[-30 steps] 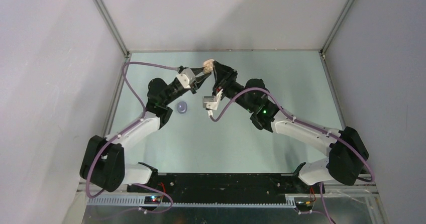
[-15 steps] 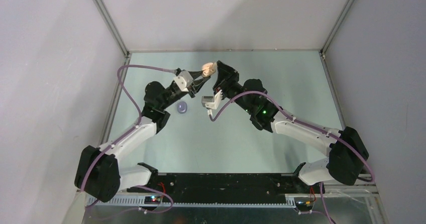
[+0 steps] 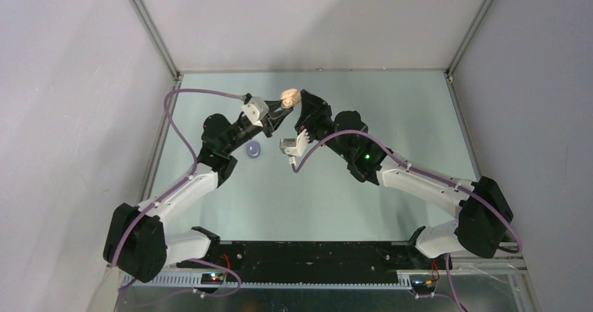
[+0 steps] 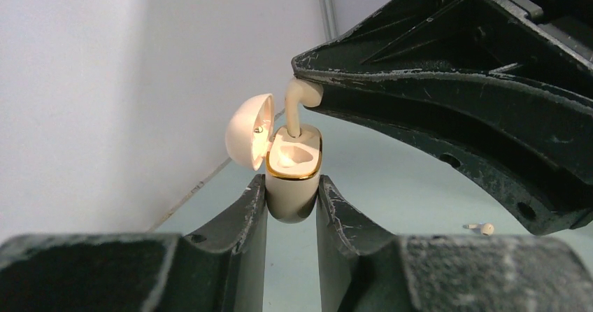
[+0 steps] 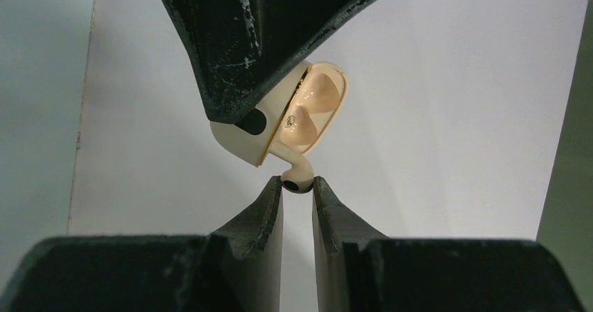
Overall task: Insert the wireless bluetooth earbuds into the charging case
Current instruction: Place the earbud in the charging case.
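My left gripper (image 4: 292, 200) is shut on the lower body of the cream charging case (image 4: 294, 179), which has a gold rim. Its lid (image 4: 248, 130) hangs open to the left. The case is held upright in the air near the back of the table (image 3: 288, 96). My right gripper (image 5: 298, 185) is shut on the head of a cream earbud (image 5: 299, 175). The earbud's stem (image 4: 294, 119) points down into the case's far slot. A second small white earbud (image 4: 482, 228) lies on the table behind.
A small lavender rounded object (image 3: 254, 150) lies on the green table beside the left forearm. The two arms meet over the back middle of the table (image 3: 419, 109), close to the rear wall. White walls enclose the left, right and back sides.
Both grippers, with the case and the earbud, have drifted slightly toward the near side. The left arm's elbow has swung a little to the left. Both grips are unchanged.
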{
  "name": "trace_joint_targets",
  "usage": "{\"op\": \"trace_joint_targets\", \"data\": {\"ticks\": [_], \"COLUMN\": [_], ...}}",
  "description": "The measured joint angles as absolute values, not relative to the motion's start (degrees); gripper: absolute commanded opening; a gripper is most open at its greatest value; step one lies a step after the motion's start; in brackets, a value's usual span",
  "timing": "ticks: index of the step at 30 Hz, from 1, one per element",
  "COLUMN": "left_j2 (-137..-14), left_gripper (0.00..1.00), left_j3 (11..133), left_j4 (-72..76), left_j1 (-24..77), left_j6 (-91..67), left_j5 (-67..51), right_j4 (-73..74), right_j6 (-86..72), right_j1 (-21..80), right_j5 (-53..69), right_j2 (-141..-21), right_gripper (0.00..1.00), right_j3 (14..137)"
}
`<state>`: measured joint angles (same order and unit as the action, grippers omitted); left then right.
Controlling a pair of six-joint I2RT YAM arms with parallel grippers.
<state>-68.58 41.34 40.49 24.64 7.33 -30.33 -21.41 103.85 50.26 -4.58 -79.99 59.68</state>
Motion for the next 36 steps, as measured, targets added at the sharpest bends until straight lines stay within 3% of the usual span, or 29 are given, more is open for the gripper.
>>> {"op": "trace_joint_targets", "data": {"ticks": [12, 23, 25, 29, 36], "left_j2": [-68.6, -68.7, -68.8, -69.1, -69.2], "left_gripper": [0.0, 0.0, 0.0, 0.0, 0.0], "left_j3": [41.3, 41.3, 41.3, 41.3, 40.9], "left_j4": [39.4, 38.8, 38.8, 38.9, 41.3], "left_j1": [24.8, 25.3, 25.4, 25.6, 25.7], "left_j6": [5.4, 1.9, 0.9, -1.0, -1.5], "left_j5": [-30.1, -28.0, -27.5, -27.0, -26.0], "right_j4": [-17.4, -10.5, -9.3, -7.3, -4.4], "right_j6": [106.4, 110.4, 111.1, 112.3, 113.0], "right_j1": [50.4, 51.0, 51.1, 51.4, 52.0], "right_j5": [-4.1, -4.3, -4.3, -4.3, -4.4], "right_j2": [-80.0, -80.0, -80.0, -80.0, -80.0], "right_gripper": [0.0, 0.12, 0.18, 0.41, 0.58], "right_j3": [60.9, 63.5, 63.9, 64.4, 64.4]}}
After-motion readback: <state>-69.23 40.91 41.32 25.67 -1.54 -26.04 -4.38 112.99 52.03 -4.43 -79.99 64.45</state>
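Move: The right hand holds the earbud, its stem already in the case's opening; the case's middle lies about 2 cm left, 1 cm back and 2 cm below. From the left hand, which grips the case, that middle is about 1 cm ahead, centred sideways and 1 cm up. Far below the right hand, about 35 cm down, lie the purple case, roughly 12 cm left and 9 cm back, and the other earbud, some 16 cm right and 15 cm back. The right hand sinks about 2.5 cm beside the steadily held case, rolls some 15 degrees and opens off the earbud. ##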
